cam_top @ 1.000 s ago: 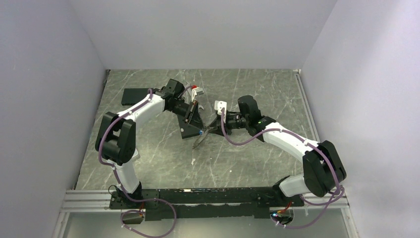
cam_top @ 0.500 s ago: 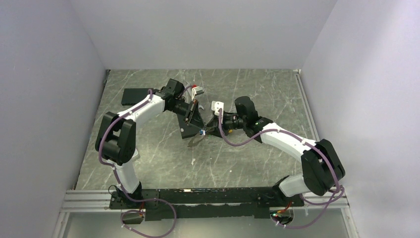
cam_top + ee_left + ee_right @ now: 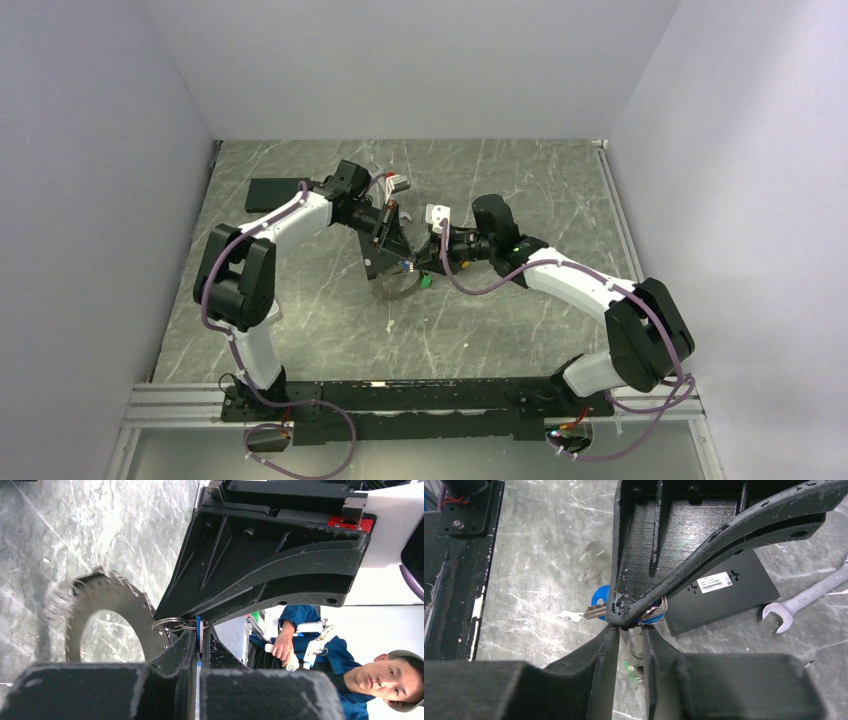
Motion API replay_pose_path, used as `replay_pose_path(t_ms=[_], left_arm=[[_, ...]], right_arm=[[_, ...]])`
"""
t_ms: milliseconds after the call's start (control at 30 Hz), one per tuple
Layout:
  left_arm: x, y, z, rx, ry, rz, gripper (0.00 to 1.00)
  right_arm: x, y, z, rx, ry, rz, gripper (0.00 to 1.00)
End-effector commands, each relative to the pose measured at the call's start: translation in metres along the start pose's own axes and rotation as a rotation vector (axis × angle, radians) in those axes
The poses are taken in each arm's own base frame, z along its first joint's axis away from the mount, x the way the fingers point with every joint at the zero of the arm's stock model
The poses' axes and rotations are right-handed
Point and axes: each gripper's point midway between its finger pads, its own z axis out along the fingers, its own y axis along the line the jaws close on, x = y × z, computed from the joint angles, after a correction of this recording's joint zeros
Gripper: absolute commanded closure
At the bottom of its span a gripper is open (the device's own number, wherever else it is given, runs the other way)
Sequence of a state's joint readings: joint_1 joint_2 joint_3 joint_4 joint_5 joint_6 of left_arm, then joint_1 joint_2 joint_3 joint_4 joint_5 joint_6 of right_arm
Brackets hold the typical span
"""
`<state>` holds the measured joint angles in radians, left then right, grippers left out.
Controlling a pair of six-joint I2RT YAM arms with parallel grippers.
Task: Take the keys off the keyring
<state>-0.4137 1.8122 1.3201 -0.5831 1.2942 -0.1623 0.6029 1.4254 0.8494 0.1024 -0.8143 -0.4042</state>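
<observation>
My left gripper (image 3: 392, 238) (image 3: 200, 632) is shut on the blue key (image 3: 198, 629), whose blue head shows in the right wrist view (image 3: 599, 596). Thin wire rings (image 3: 176, 625) hang from that key and carry the big toothed grey keyring (image 3: 116, 592) (image 3: 395, 287), which is blurred from swinging. The green key (image 3: 425, 281) (image 3: 630, 667) dangles blurred below. My right gripper (image 3: 421, 265) (image 3: 630, 630) sits right under the left one's fingertips. Its jaws stand a little apart with nothing pinched between them.
A black box (image 3: 724, 587) (image 3: 380, 262) lies just beyond the grippers. A silver spanner (image 3: 805, 599) lies to its right. A white scrap (image 3: 568, 615) lies on the marble. A flat black slab (image 3: 272, 192) lies at the far left. Walls close three sides.
My right gripper moved slightly left and closed a little. The ring still swings below the blue key.
</observation>
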Motion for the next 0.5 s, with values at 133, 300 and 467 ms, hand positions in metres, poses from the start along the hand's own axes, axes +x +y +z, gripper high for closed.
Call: replay_pose_path(t_ms=[133,300,467], left_arm=[[-0.0037,-0.0170,-0.0123,0.052,-0.025,0.034,1.00],[-0.0025,-0.0163,-0.0146,0.046,-0.029,0.035,1.00],[-0.0024,-0.0145,-0.0147,0.045,-0.026,0.031,1.00]], right_arm=[[-0.0019,-0.0018,-0.0013,-0.006,-0.008,-0.057,0.92],[-0.0016,-0.0013,-0.0011,-0.011,-0.006,-0.058,1.00],[-0.0006,-0.0004,-0.0015,-0.016,-0.003,-0.056,1.00]])
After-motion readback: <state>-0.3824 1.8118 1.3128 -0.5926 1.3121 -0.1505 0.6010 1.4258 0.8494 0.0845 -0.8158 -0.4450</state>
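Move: Just off the right fingertips, about 2 cm to their left and 1 cm farther out at nearly the same height, is the split keyring on the blue key that the left hand still pinches; it lies about 1 cm ahead of the left pads. From the right hand, the round metal plate hangs some 3 cm back, 4 cm left and 6 cm lower; the black box lies about 8 cm ahead, 10 cm left and 15 cm below. Closing from about a third open to fully shut, the right fingers stay almost in place beside the keyring, still pointing left. The left hand keeps its pinch on the blue key and eases about 1 cm left and slightly forward, away from the right fingertips, with hardly any wrist turn. ##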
